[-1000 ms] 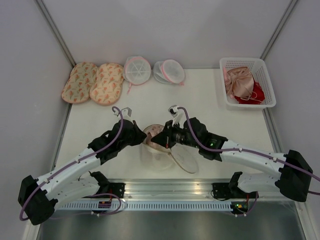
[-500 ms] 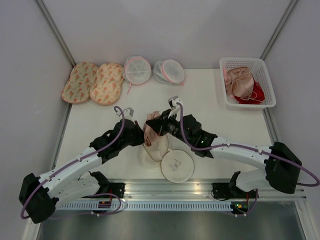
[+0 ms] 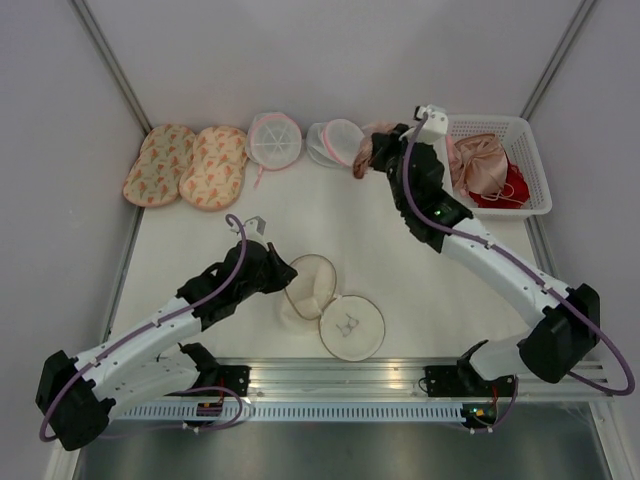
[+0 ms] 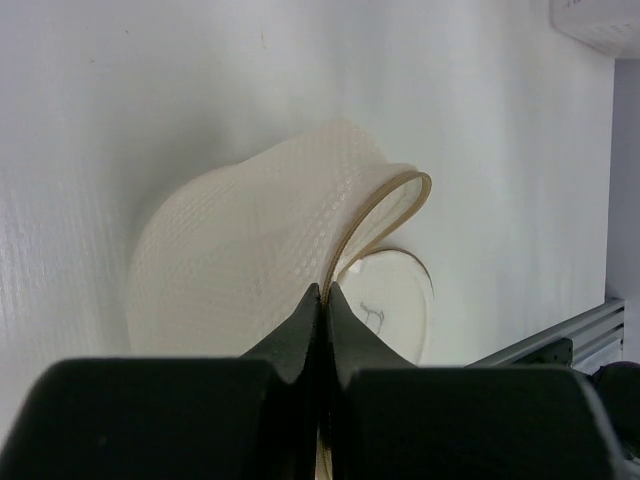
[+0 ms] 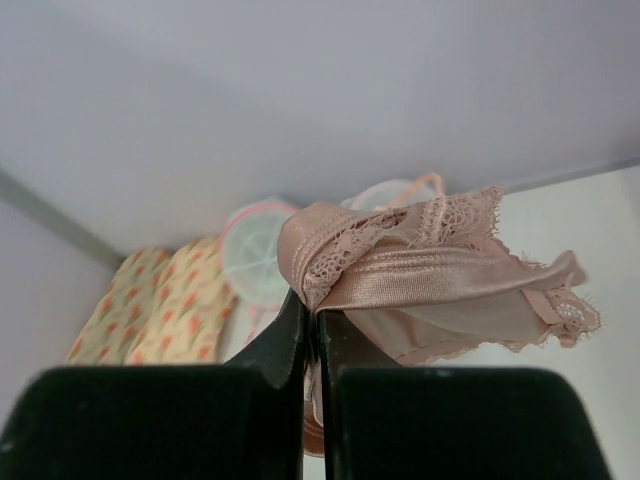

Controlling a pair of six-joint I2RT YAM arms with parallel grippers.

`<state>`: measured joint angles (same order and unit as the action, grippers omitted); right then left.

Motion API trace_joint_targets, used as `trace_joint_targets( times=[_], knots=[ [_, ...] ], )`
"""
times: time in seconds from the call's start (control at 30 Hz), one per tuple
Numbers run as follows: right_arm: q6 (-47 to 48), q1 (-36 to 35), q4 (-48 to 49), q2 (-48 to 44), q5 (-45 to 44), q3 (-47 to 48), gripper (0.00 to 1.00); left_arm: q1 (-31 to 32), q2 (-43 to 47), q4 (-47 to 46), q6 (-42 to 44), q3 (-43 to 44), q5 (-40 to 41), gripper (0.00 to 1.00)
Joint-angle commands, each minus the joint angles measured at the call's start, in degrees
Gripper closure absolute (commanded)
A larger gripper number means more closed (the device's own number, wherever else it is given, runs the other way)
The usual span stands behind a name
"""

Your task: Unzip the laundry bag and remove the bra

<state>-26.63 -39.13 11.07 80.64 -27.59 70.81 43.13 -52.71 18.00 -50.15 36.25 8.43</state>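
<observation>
The cream mesh laundry bag (image 3: 320,295) lies open like a clamshell near the table's front, its lower half (image 3: 352,327) flat and showing a small dark mark. My left gripper (image 3: 287,272) is shut on the tan edge of its raised half (image 4: 250,260), pinched between the black fingers (image 4: 300,330). The pinkish-beige bra (image 3: 372,145) hangs in the air at the back, well away from the bag, beside the white basket. My right gripper (image 3: 385,152) is shut on its lace band (image 5: 420,265), and the fabric droops from the fingers (image 5: 290,330).
A white basket (image 3: 495,165) at the back right holds pinkish and red garments. Two peach floral bags (image 3: 187,165) and two round white mesh bags with pink trim (image 3: 274,138) line the back edge. Metal rails run along the near edge.
My right gripper has pulled the bra out of the bag and carried it up and back to the right, beside the basket. The left gripper has kept hold of the bag's edge.
</observation>
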Motion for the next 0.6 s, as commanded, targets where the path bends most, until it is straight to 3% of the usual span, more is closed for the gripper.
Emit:
trace_joint_targets(
  times=[0.0,0.27,0.57],
  knots=[
    [2.64,7.11,-8.60,0.13,-8.87,5.83,0.99,-0.07,1.64,-1.91,-1.09,-1.00,0.45,0.98],
    [0.10,26.29,-15.02,3.99,-5.38,9.88,1.00,-0.07,3.49,-1.57,-1.09,-2.59,0.89,0.98],
    [-1.66,43.17,-10.89,17.61,5.17,9.61,0.99,-0.07,5.86,-0.25,-1.27,-3.20,0.45,0.98]
  ],
)
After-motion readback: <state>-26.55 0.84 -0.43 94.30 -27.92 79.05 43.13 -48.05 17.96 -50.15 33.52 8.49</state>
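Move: The right hand, high up and holding the bra, has the white basket about 36 cm to its right, 11 cm farther out and 30 cm below. In the basket, the pink satin pouch lies some 3 cm left of its middle, the red garment about 4 cm right and 5 cm nearer. The pair of mesh bags stands roughly 14 cm ahead and 5 cm left, 34 cm below. From the left hand the basket is about 47 cm right, 26 cm ahead, 9 cm lower. Swing the right gripper quickly some 32 cm to the right and about 10 cm forward, away from the mesh bags and over the basket, keeping the bra pinched. Let the hand rise slightly at first, then sink about 10 cm in the second half as the wrist turns some 40 degrees clockwise and tips nose-down. Keep the left gripper shut on the opened laundry bag's rim. ##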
